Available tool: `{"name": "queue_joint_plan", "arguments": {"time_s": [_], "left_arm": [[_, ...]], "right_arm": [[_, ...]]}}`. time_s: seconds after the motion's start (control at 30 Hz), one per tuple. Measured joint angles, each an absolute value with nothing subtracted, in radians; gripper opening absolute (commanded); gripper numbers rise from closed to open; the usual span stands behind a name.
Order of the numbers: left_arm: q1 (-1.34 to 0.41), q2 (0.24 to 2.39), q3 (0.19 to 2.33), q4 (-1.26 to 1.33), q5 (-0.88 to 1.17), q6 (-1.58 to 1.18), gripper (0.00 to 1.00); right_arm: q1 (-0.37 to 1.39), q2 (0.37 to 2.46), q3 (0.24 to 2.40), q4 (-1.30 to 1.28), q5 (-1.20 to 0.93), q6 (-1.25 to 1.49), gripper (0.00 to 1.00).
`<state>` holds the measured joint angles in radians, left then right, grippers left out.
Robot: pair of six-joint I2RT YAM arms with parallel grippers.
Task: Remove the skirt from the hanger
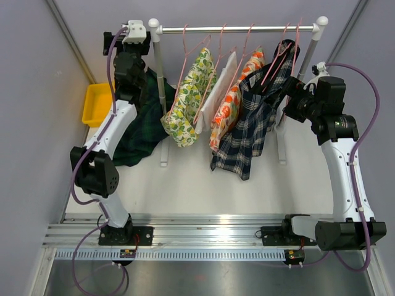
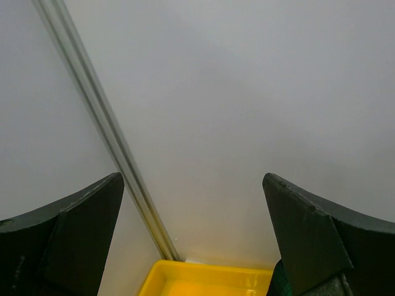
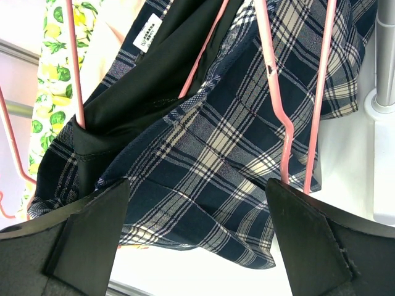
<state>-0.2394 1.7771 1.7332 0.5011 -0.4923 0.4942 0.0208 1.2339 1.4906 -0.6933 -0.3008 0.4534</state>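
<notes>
A navy plaid skirt [image 1: 247, 129] hangs from pink hangers [image 1: 274, 58] at the right end of the white rail [image 1: 234, 28]. In the right wrist view the skirt [image 3: 234, 142] fills the frame, its dark lining and a white label showing, with pink hanger wires [image 3: 274, 92] running through it. My right gripper [image 3: 197, 185] is open just in front of the cloth, its jaws wide apart and holding nothing. My left gripper [image 2: 192, 179] is open too, raised beside the rack's left post and facing the grey wall.
Lemon-print [image 1: 185, 98], cream [image 1: 219, 86] and orange floral [image 1: 231, 102] garments hang further left on the rail. A dark green plaid cloth [image 1: 139, 132] lies on the table under the left arm. A yellow bin [image 1: 97, 103] sits at the far left. The rack's right post [image 3: 386, 55] stands close by.
</notes>
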Motion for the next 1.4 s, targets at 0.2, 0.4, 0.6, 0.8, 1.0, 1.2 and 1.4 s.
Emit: {"name": "queue_joint_plan", "arguments": {"time_s": [0.2, 0.4, 0.6, 0.8, 1.0, 1.2, 1.4], "left_arm": [[-0.227, 1.668, 1.475, 0.674, -0.593, 0.542, 0.99], [-0.17, 1.486, 1.322, 0.725, -0.61, 0.512, 0.99], [-0.144, 1.382, 1.288, 0.814, -0.611, 0.506, 0.99], [-0.154, 1.277, 1.065, 0.936, -0.648, 0.597, 0.99], [-0.148, 1.198, 1.019, 0.918, -0.646, 0.674, 0.99], [-0.034, 1.143, 0.92, 1.149, -0.766, 0.78, 0.99], [0.205, 1.077, 0.945, 1.202, -0.95, 0.719, 0.99]], "right_arm": [[0.021, 1.234, 1.491, -0.703, -0.301, 0.452, 0.99], [0.036, 1.243, 1.492, -0.709, -0.309, 0.452, 0.99], [0.072, 1.25, 1.495, -0.743, -0.306, 0.449, 0.99], [0.119, 1.25, 1.495, -0.752, -0.305, 0.448, 0.99], [0.144, 1.261, 1.493, -0.747, -0.309, 0.448, 0.99], [0.159, 1.268, 1.494, -0.747, -0.301, 0.444, 1.0], [0.176, 1.279, 1.499, -0.749, -0.305, 0.444, 1.0]]}}
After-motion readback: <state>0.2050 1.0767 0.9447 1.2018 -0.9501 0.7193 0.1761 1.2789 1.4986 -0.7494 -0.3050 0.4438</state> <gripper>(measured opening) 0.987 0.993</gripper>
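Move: The navy plaid skirt, still on its hanger, lies about 7 cm ahead of the open right hand, 6 cm left and 9 cm below. Beyond it, roughly 14 cm left and 8 ahead of that hand, hangs the orange-flowered garment; bare pink hangers sit 7 ahead, 4 right. The skirt is some 45 cm right of the left hand and 12 back; the green garment lies 45 cm below that hand, 4 back, 3 right. The left hand, already empty and open, clears away from the green garment, drawing back about 33 cm and 24 cm to the left at nearly constant height, with its wrist turning counter-clockwise by some 50 degrees and tilting up. The right hand first waits, then eases about 5 cm left and a little down to the navy plaid skirt, fingers wide open and turning slightly counter-clockwise, coming close to the cloth without closing on it. ##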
